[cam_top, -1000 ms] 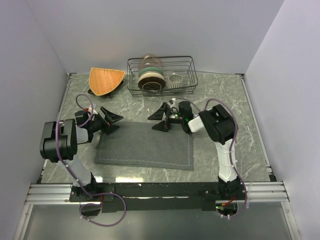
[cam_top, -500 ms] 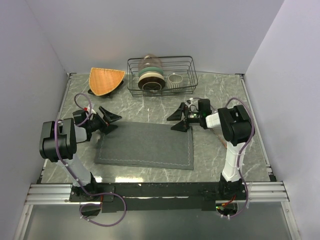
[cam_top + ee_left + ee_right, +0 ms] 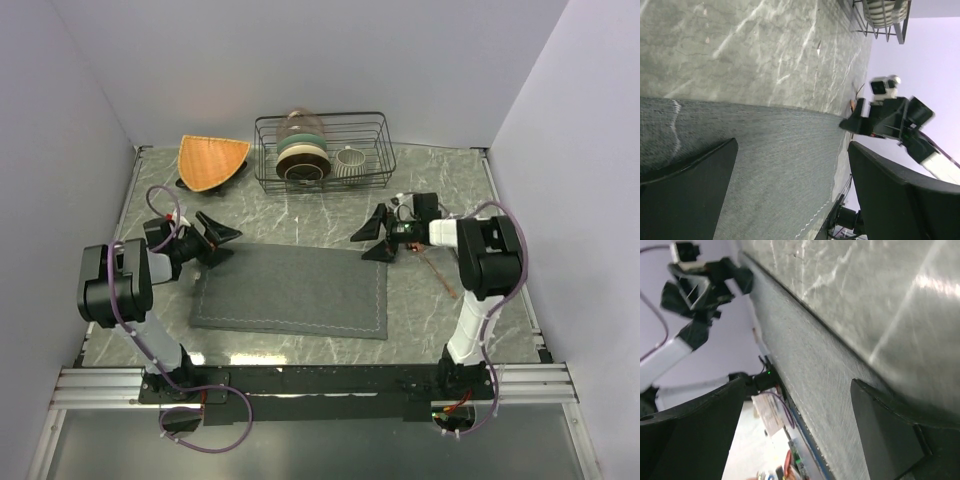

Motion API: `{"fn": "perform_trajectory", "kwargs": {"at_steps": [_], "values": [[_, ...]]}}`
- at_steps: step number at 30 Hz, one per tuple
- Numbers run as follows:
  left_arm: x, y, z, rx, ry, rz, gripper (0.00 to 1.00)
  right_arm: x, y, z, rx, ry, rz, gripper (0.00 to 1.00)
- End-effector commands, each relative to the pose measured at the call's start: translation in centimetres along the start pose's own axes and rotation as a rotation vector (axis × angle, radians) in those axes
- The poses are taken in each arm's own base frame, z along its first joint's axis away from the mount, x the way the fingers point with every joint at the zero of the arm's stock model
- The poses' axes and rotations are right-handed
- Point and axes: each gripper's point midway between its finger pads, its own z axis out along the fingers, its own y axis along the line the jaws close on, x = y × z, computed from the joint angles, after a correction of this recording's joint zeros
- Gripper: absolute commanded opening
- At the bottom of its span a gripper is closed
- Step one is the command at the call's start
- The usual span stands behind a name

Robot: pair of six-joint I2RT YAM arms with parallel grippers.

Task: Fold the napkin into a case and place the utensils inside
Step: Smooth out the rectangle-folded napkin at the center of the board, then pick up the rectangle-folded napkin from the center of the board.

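The dark grey napkin [image 3: 290, 292] lies flat as a wide rectangle on the marble table. My left gripper [image 3: 216, 241] hovers open at its far left corner, nothing between the fingers. My right gripper [image 3: 376, 238] stands open at the far right corner, also with nothing in it. Thin copper utensils [image 3: 441, 273] lie on the table right of the napkin, partly under my right forearm. In the left wrist view the napkin [image 3: 770, 165] fills the gap of the left gripper [image 3: 792, 145]. The right wrist view shows the napkin's edge [image 3: 825, 385] between the wide-apart fingers of the right gripper [image 3: 797, 382].
A black wire rack [image 3: 322, 150] with stacked bowls and a cup stands at the back centre. An orange woven fan-shaped mat [image 3: 212, 160] sits at the back left. Walls close in the table on the left, back and right.
My right gripper has slid rightward along the napkin's far edge from its middle to the far right corner. The left gripper stayed in place. The napkin has not moved.
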Motion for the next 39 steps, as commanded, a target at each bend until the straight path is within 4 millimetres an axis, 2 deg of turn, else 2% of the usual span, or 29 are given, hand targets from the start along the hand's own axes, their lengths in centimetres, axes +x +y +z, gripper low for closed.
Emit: {"fn": "perform_trajectory", "kwargs": {"at_steps": [1,2,3,4,5,6,7,8,9,11,13,18,24,27,32,34,36,37,38,39], "values": [[-2.1,-5.1,-1.1,0.07,-0.053,0.157,0.99,-1.3,5.6,-3.8,0.131,-0.161,-0.175,0.84],[-2.3,-6.1,-1.4,0.083,-0.059,0.18,0.99,-0.2,4.8,-4.6,0.198,-0.152,-0.138,0.78],[-2.6,-7.6,-2.1,0.1,-0.08,0.217,0.99,0.1,4.7,-5.6,0.252,-0.189,-0.141,0.68],[-3.2,-8.3,-2.4,0.095,-0.093,0.253,0.99,0.5,3.0,-6.3,0.344,-0.217,-0.115,0.66],[-3.3,-8.4,-2.8,0.067,-0.101,0.253,0.99,1.8,1.7,-7.0,0.407,-0.195,-0.089,0.66],[-3.5,-9.7,-3.6,0.073,-0.124,0.297,0.99,2.4,1.1,-7.6,0.446,-0.205,-0.079,0.66],[-3.8,-10.0,-4.0,0.061,-0.141,0.352,0.99,2.3,-0.8,-8.4,0.557,-0.249,-0.047,0.66],[-3.9,-10.4,-4.5,0.041,-0.147,0.361,0.99,3.7,-2.3,-8.8,0.615,-0.226,0.0,0.65],[-4.1,-11.5,-5.4,0.046,-0.174,0.402,0.99,4.1,-2.8,-9.0,0.635,-0.224,-0.003,0.63],[-4.3,-12.1,-6.3,0.033,-0.199,0.455,0.99,5.2,-4.3,-9.1,0.692,-0.224,0.0,0.63],[-4.3,-12.7,-7.4,0.02,-0.218,0.486,0.99,6.1,-4.7,-8.6,0.699,-0.217,-0.023,0.62],[-3.6,-13.5,-8.9,0.016,-0.249,0.525,0.99,6.2,-5.9,-7.1,0.735,-0.211,-0.087,0.61],[-3.2,-13.2,-9.8,-0.005,-0.288,0.527,0.99,7.3,-8.5,-6.7,0.821,-0.144,-0.079,0.58],[-3.2,-13.3,-10.2,-0.013,-0.306,0.532,0.99,8.1,-9.1,-6.0,0.819,-0.108,-0.062,0.56],[-3.4,-13.1,-10.5,-0.031,-0.327,0.539,0.99,8.2,-7.5,-3.9,0.756,-0.058,-0.065,0.45],[-3.4,-13.0,-10.5,-0.035,-0.328,0.541,0.99,8.0,-7.2,-3.5,0.743,-0.043,-0.058,0.44],[-3.5,-12.9,-10.5,-0.04,-0.328,0.543,0.99,8.1,-7.4,-3.3,0.745,-0.027,-0.048,0.33],[-3.5,-12.9,-10.5,-0.041,-0.327,0.545,0.99,7.7,-7.2,-3.4,0.745,-0.025,-0.054,0.24],[-3.6,-12.8,-10.4,-0.045,-0.327,0.544,0.99,7.7,-7.1,-3.5,0.747,-0.02,-0.054,0.09],[-3.6,-12.7,-10.4,-0.046,-0.325,0.549,0.99,7.4,-6.9,-3.7,0.745,-0.024,-0.055,0.01]]}}
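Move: The spot on the napkin's right edge for the right gripper lies about 8 cm back from it, 3 cm to its right and 5 cm below. Of this gripper's other neighbours, the spoon's middle is some 15 cm to its right and 6 cm back, the wire rack roughly 19 cm ahead and 9 cm to its left at about its height. From the left gripper that edge spot lies about 32 cm to the right, 8 cm back and 5 cm below. Hop the right gripper about 7 cm up off the napkin's far edge, then swing it back and to its right and down onto the right edge, tipping the fingers some 40 degrees steeper; ease a little left and close them to pinch the edge. Meanwhile raise the left gripper some 16 cm, drifting slightly back and left, fingers wide open and swinging to point more forward. ##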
